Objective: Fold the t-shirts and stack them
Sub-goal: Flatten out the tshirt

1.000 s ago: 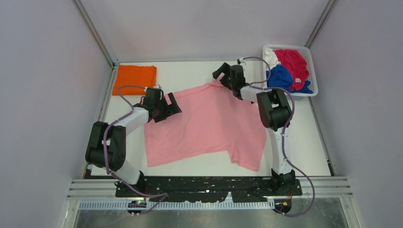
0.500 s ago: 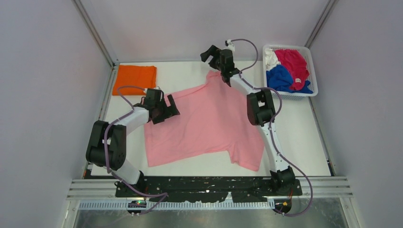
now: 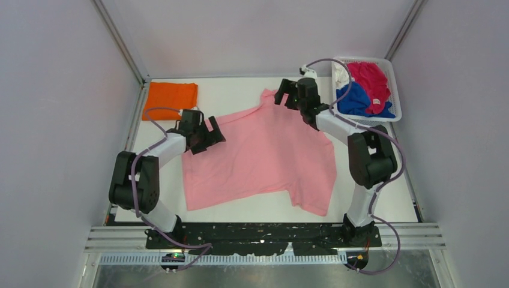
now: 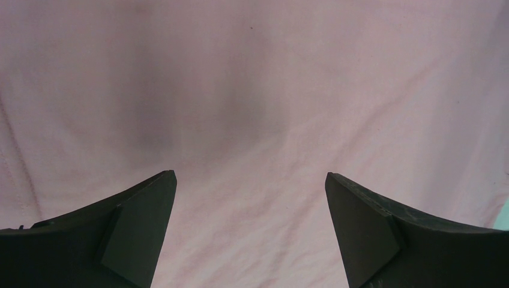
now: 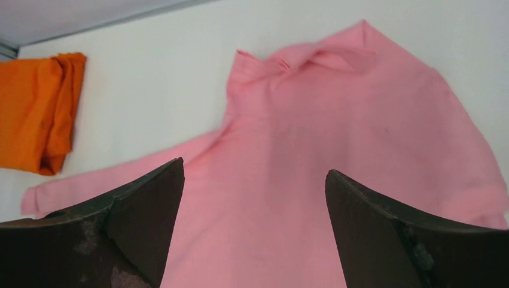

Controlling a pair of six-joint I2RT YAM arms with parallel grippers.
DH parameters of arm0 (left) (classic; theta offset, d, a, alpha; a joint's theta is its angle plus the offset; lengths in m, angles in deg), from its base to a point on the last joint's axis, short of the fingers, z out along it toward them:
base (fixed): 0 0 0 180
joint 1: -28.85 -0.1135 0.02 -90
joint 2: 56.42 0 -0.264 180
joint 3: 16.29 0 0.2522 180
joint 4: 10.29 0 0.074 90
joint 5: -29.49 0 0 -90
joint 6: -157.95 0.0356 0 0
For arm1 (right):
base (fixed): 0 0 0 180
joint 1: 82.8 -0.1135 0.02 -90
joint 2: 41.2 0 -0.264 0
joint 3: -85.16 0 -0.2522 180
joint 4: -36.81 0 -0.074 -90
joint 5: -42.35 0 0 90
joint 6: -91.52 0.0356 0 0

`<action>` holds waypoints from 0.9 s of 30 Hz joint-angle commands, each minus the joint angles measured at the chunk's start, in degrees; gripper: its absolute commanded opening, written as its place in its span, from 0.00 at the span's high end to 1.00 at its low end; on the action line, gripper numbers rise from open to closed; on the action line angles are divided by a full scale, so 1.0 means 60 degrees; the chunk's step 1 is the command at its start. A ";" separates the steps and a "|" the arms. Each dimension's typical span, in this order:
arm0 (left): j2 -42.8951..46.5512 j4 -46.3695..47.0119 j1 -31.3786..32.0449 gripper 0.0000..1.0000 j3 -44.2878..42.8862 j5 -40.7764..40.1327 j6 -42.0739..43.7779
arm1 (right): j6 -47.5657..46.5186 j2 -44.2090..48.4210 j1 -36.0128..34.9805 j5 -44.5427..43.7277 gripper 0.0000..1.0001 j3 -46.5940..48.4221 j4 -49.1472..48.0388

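A light pink t-shirt [image 3: 264,156] lies spread flat in the middle of the table. My left gripper [image 3: 210,133] is open over its hem end; in the left wrist view [image 4: 251,180] pink cloth [image 4: 252,90] fills the frame between the spread fingers. My right gripper [image 3: 286,96] is open and empty above the shirt's far corner; the right wrist view [image 5: 255,171] shows the pink shirt [image 5: 336,138] below. An orange t-shirt [image 3: 170,99] lies folded at the back left, also in the right wrist view [image 5: 42,108].
A white mesh basket [image 3: 360,58] at the back right holds a royal blue shirt [image 3: 354,99], a magenta-red shirt [image 3: 372,81] and a white shirt [image 3: 343,72]. Grey walls close the table on three sides.
My right arm rose toward the back wall, then came back down and right, open over the shirt's far corner, which now lies stretched out further back. The left arm barely moved.
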State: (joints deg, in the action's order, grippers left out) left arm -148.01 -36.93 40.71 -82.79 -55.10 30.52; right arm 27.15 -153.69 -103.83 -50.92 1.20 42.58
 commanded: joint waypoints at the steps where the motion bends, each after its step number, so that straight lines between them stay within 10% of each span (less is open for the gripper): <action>1: -0.0142 0.0559 0.0001 0.00 -0.0127 0.0593 -0.0183 | -0.0007 0.1297 -0.0024 -0.0878 0.05 -0.2377 0.0041; 14: 0.0045 -0.0080 0.0571 0.00 0.0769 0.0461 -0.0204 | 0.0847 0.2503 -0.0130 -0.1307 0.03 -0.4860 0.2301; 27: 0.2746 -0.0815 0.1871 0.00 0.3739 0.0166 -0.0846 | 0.3269 0.7665 -0.1449 -0.1108 0.02 -0.9029 0.5554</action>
State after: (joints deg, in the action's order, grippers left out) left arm -134.96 -33.24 49.08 -65.87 -53.13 27.64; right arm 40.61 -113.67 -109.23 -57.06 -49.55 62.78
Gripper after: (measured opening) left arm 0.994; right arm 0.982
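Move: The pink t-shirt lies spread below both my hands. Its middle is about 23 cm back from my right hand, 8 cm to its left and 13 cm down; its turned-up far flap is about 2 cm ahead and 6 cm left, and the laundry basket about 4 cm ahead and 34 cm right. From my left hand the shirt's middle is 8 cm back, 15 cm right, just below; the folded orange shirt is about 14 cm ahead and 19 cm left. I bring my open right hand back and down onto the right part of the t-shirt, tipping the fingers about 30 degrees further down, then keep it low and drag back towards me, some 28 cm back in all with a drift to the right. My left hand, also open, sinks 2 cm and then, as the right drags, draws about 9 cm back along the cloth and slightly right. ##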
